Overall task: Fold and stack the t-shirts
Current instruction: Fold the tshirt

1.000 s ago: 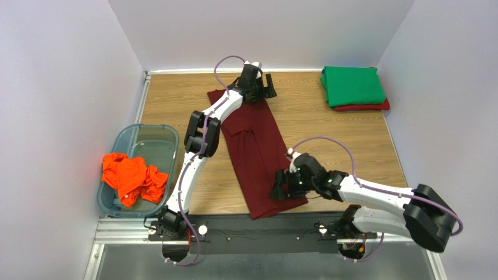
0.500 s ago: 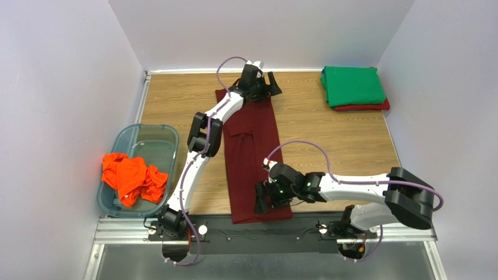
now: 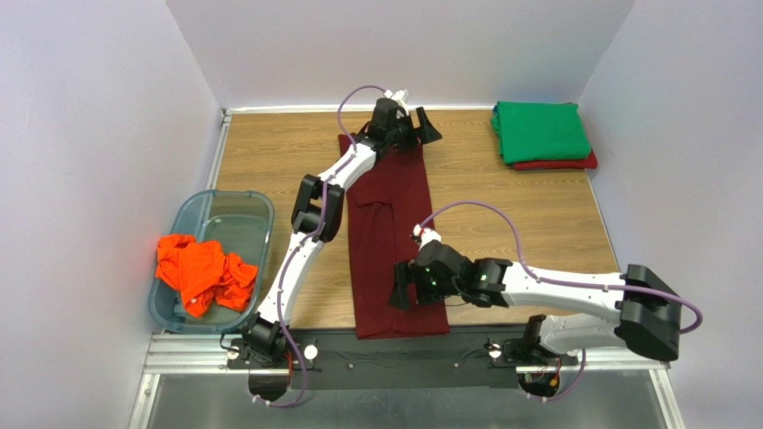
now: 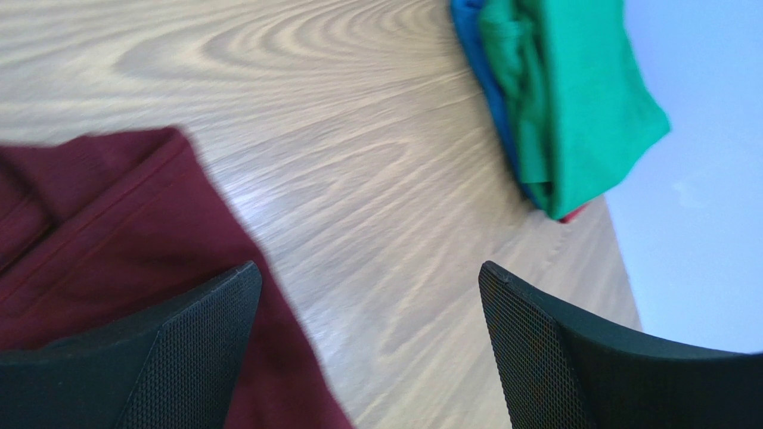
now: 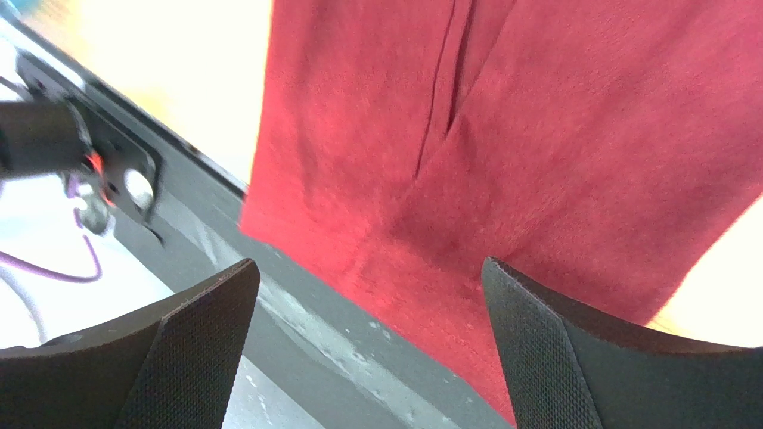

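A dark maroon t-shirt (image 3: 390, 237) lies on the wooden table, folded into a long strip running from far to near. At its far right corner my left gripper (image 3: 423, 125) stands open, with one finger over the maroon cloth (image 4: 116, 232) and bare wood between the jaws (image 4: 369, 268). Over the near hem my right gripper (image 3: 399, 293) is open too, and nothing is between its fingers (image 5: 369, 264). The maroon hem (image 5: 537, 134) reaches onto the black rail. A folded green t-shirt (image 3: 542, 131) rests on a red one (image 3: 564, 164) at the far right; the same green stack (image 4: 573, 98) shows in the left wrist view. An orange t-shirt (image 3: 201, 273) lies crumpled in the bin.
A clear bluish plastic bin (image 3: 224, 214) stands at the left edge of the table. A black mounting rail (image 3: 394, 357) runs along the near edge, under the shirt's hem (image 5: 313, 331). White walls close in the left, back and right sides.
The maroon strip went from slanted to lying straight, its near end pulled left. My right gripper swept left with it and now sits slightly farther back. My left gripper shifted right at the far end.
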{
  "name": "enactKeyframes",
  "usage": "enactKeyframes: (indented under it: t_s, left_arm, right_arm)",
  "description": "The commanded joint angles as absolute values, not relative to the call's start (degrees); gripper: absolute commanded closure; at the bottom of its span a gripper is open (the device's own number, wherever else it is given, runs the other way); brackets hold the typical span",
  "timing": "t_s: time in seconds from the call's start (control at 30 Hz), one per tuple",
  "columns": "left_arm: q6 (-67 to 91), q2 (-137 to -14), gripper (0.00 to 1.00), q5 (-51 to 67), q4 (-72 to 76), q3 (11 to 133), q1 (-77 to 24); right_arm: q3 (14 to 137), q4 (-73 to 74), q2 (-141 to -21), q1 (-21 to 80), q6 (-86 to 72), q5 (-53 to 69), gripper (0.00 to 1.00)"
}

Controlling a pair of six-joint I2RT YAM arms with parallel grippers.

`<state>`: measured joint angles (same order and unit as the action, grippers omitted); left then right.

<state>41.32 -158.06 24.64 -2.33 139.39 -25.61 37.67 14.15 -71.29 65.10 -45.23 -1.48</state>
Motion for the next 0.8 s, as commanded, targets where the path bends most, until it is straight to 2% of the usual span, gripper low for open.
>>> enactKeyframes:
  t_s: [0.0, 0.07, 0.2, 0.37, 0.47, 0.57, 0.63, 0.77]
  left_arm:
    - [42.8, -154.6, 0.01, 29.2, 1.1, 141.9, -26.4]
    - [40.3, -148.4, 0.01, 30.2, 0.7, 138.4, -27.5]
    - [33.7, -134.5, 0.01, 23.1, -2.3, 130.3, -29.7]
    - [28.3, -114.9, 0.02, 17.2, -5.7, 116.0, -31.5]
    - [29.3, -102.9, 0.02, 8.9, -7.4, 101.3, -32.6]
    - [32.0, -91.0, 0.02, 2.5, -7.2, 79.6, -33.8]
    - [36.1, -82.1, 0.02, -2.2, -7.1, 71.0, -35.0]
    - [45.1, -66.7, 0.02, -4.2, -7.4, 47.4, -37.8]
  right_arm:
    - [39.9, 17.0, -67.8, 65.3, -47.4, -9.5, 0.00]
    - [39.6, 17.3, -66.0, 65.1, -49.1, -11.5, 0.00]
    - [37.5, 17.5, -60.7, 65.0, -53.0, -18.9, 0.00]
    - [35.7, 17.8, -54.4, 64.3, -51.2, -20.4, 0.00]
    - [34.8, 19.2, -52.0, 64.2, -51.4, -21.4, 0.00]
    - [33.8, 21.0, -50.5, 63.9, -52.6, -22.0, 0.00]
    - [33.7, 22.8, -50.2, 63.7, -52.7, -22.1, 0.00]
    - [34.0, 24.5, -51.4, 63.4, -51.1, -20.7, 0.00]
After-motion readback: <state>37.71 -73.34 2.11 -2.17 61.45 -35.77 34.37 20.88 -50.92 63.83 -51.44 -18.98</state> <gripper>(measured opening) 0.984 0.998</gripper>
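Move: Lying as a narrow strip, the t-shirt has its middle about 30 cm back and 11 cm left of the left hand, some 5 cm lower; its near-left corner is roughly 58 cm back and 20 cm left. The green folded stack sits about 30 cm to that hand's right, level with it. From the right hand, the t-shirt's middle is about 19 cm ahead, 1 cm left and 5 cm below, its near-right corner some 10 cm back and 10 cm right. Leaving the t-shirt's far end, the left hand arcs up about 32 cm and back 27 cm, swinging some 12 cm left after a slight start to the right, then sinks 12 cm over the shirt's middle, quick and open. Its wrist tips the fingers up, then partly back down. The open right hand lifts clear of the near part and shifts right and forward, turning clockwise, then sinks slightly. ##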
